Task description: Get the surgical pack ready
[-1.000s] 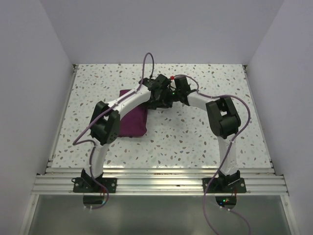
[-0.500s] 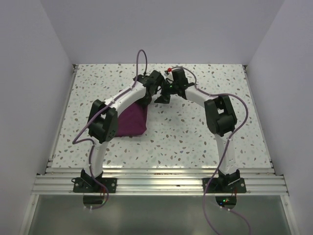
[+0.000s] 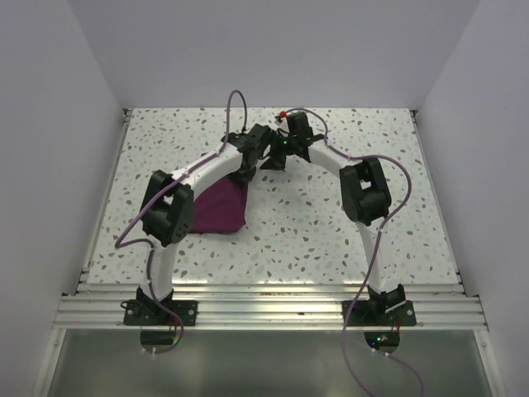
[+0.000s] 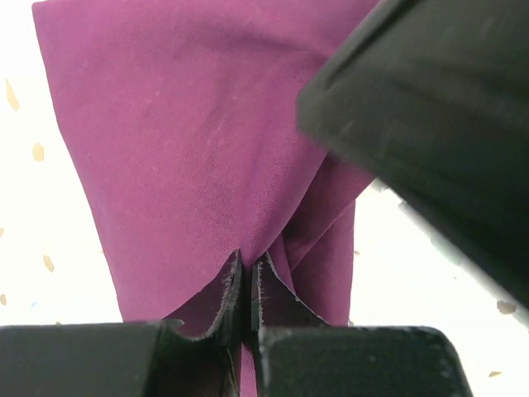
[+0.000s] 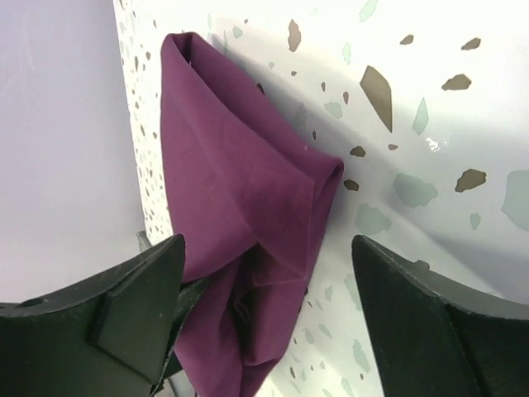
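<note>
The surgical pack is a plum-purple cloth lying left of centre on the speckled table, its far right corner pulled up toward the arms. My left gripper is shut on a fold of the cloth, the jaws pressed together with fabric pinched between them. My right gripper stands open just to the right. In the right wrist view its fingers straddle the raised cloth without touching it. A dark part of the right arm fills the upper right of the left wrist view.
Pale walls enclose the table on the left, right and far sides. An aluminium rail runs along the near edge by both bases. Purple cables loop above the wrists.
The left gripper has closed on the cloth while the right gripper opened and let it go. The right wrist shifted slightly toward the far side, and the cloth's corner stayed up.
</note>
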You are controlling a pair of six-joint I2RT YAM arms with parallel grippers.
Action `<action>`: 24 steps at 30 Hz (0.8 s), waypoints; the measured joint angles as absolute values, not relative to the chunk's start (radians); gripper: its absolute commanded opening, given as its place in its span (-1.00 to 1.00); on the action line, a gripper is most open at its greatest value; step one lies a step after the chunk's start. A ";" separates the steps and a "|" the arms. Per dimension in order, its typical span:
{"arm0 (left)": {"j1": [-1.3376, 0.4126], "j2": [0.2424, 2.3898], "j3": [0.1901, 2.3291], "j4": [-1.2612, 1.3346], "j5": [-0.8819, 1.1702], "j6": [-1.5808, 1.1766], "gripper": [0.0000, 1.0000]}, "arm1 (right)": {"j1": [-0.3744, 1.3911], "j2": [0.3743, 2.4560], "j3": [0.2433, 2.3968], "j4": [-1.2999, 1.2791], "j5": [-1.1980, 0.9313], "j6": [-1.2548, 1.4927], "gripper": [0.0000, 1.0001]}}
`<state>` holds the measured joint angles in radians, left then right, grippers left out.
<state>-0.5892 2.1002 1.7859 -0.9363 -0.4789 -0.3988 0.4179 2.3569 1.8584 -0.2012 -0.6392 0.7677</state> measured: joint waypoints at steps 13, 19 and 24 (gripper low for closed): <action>-0.589 1.808 1.459 -0.868 -0.376 -0.356 -1.00 | 0.415 2.317 1.693 -0.148 -0.730 0.702 -0.15; -0.589 1.763 1.411 -0.859 -0.346 -0.351 -1.00 | 0.414 2.236 1.528 -0.047 -0.793 0.725 -0.08; -0.589 1.763 1.402 -0.846 -0.334 -0.350 -1.00 | 0.414 2.160 1.414 0.080 -0.832 0.803 -0.08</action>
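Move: My left hand already grips the folded cloth. The middle of the wrapped bundle lies roughly 8 cm back of this hand and 7 cm to its left, slightly below it. The loose flap sticks out some 3 cm ahead and 3 cm to the right of the same hand. From my open right hand, the flap is about 3 cm back, 3 cm left and 2 cm lower; the bundle's middle is about 14 cm back and 13 cm left. With my left fingers still shut on the fold, I drag the cloth bundle about 7 cm back towards my base and a little left, lifting slightly and easing to a stop. My right hand follows it back some 8 cm beside the loose flap, dipping 2–3 cm and then rising again, while its fingers close from wide open to about half and don't grip the flap. ##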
